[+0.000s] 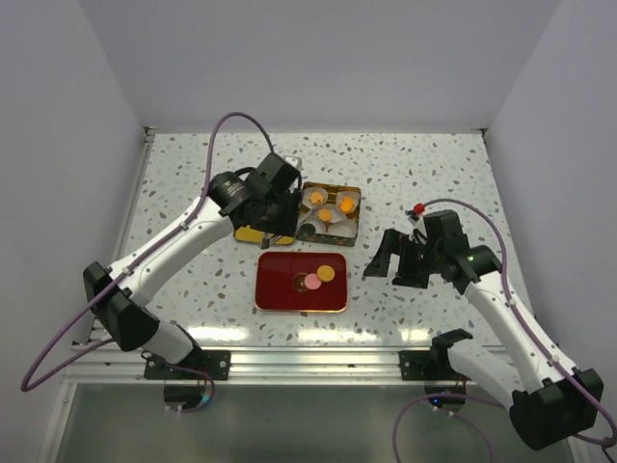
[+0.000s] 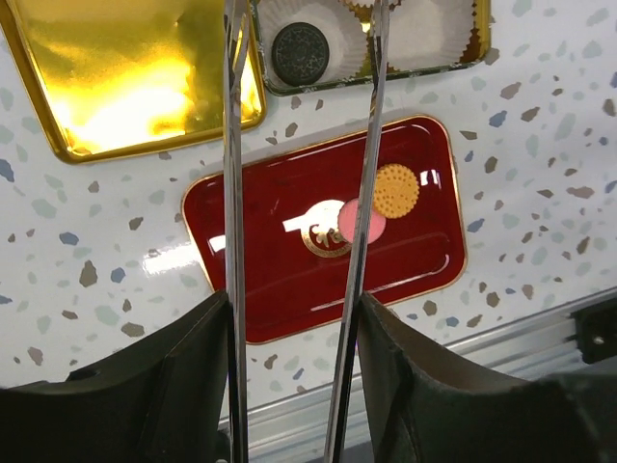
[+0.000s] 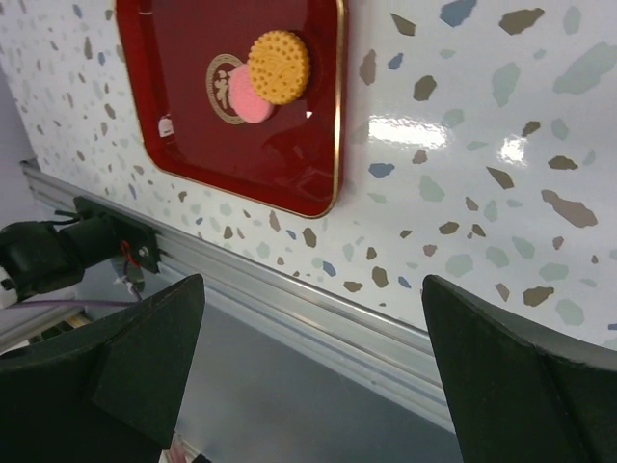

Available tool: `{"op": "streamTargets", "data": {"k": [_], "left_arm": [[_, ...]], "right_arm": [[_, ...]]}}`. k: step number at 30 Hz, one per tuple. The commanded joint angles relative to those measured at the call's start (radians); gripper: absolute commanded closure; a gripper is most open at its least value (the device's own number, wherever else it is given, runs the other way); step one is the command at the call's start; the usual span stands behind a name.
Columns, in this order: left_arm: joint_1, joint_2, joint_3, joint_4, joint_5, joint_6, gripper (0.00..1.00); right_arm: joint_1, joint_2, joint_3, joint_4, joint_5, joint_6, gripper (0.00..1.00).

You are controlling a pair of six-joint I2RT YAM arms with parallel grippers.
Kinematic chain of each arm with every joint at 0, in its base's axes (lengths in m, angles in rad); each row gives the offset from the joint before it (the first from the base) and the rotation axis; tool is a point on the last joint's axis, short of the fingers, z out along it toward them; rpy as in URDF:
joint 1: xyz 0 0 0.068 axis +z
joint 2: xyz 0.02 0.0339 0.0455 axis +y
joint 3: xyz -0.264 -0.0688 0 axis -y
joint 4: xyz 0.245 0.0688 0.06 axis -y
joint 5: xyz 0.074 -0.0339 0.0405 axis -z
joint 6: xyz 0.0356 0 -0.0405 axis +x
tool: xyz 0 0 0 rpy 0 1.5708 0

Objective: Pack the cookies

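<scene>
An orange cookie point(image 1: 327, 273) and a pink cookie point(image 1: 313, 282) lie on a red tray point(image 1: 278, 291) in front of the arms. They show as orange point(image 2: 396, 190) and pink point(image 2: 371, 222) in the left wrist view, and as orange point(image 3: 279, 67) and pink point(image 3: 243, 96) in the right wrist view. Behind the tray, a tin point(image 1: 330, 243) holds paper cups with orange cookies point(image 1: 347, 204). One cup holds a dark cookie point(image 2: 300, 53). My left gripper point(image 1: 275, 207) holds metal tongs point(image 2: 232, 145), whose tips run out of view toward the tin. My right gripper point(image 1: 395, 262) is open and holds nothing.
A gold lid point(image 2: 125, 77) lies left of the tin, partly under my left arm. The aluminium rail point(image 3: 318, 309) runs along the table's near edge, just below my right gripper. White walls close the back and sides.
</scene>
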Motion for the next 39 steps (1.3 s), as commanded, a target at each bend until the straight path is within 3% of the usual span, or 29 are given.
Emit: {"op": "streamTargets", "data": {"k": [1,5,10,18,23,29,39], "left_arm": [[0.005,-0.105,-0.005,-0.045,0.055,-0.09,0.43],[0.002,-0.157,-0.008,-0.102,0.058,-0.112,0.44],[0.0,-0.269,-0.071,-0.111,0.064,-0.119,0.44],[-0.003,-0.475,-0.321,0.011,0.191,-0.104,0.45],[-0.026,-0.505,-0.385,0.03,0.262,-0.072,0.46],[-0.037,-0.53,-0.476,0.045,0.312,-0.006,0.46],[-0.116,-0.469,-0.518,0.117,0.264,-0.057,0.46]], "right_arm": [[0.025,-0.014,0.043,0.071,-0.065,0.058,0.01],[0.065,-0.007,0.007,0.11,-0.095,0.093,0.01],[0.067,-0.037,0.066,0.006,-0.069,0.063,0.01],[0.068,-0.217,0.113,-0.175,0.11,0.114,0.01],[0.068,-0.333,0.116,-0.235,0.257,0.266,0.01],[0.068,-0.34,0.239,-0.343,0.363,0.267,0.01],[0.068,-0.395,0.12,-0.22,0.29,0.257,0.01]]}}
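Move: The left hand holds the tongs, their tips over the box. The pink cookie in the red tray lies about 5 cm back of this hand, 9 cm right and 20 cm below; the yellow cookie is 3 cm back and 12 cm right, the black cookie in the box 8 cm ahead and 8 cm right. From the empty right hand, the pink cookie is some 4 cm ahead, 20 cm left and 14 cm lower. Left hand arcs its tongs' tips up, back 14 cm and down towards the pink cookie; right rises 8 cm. ##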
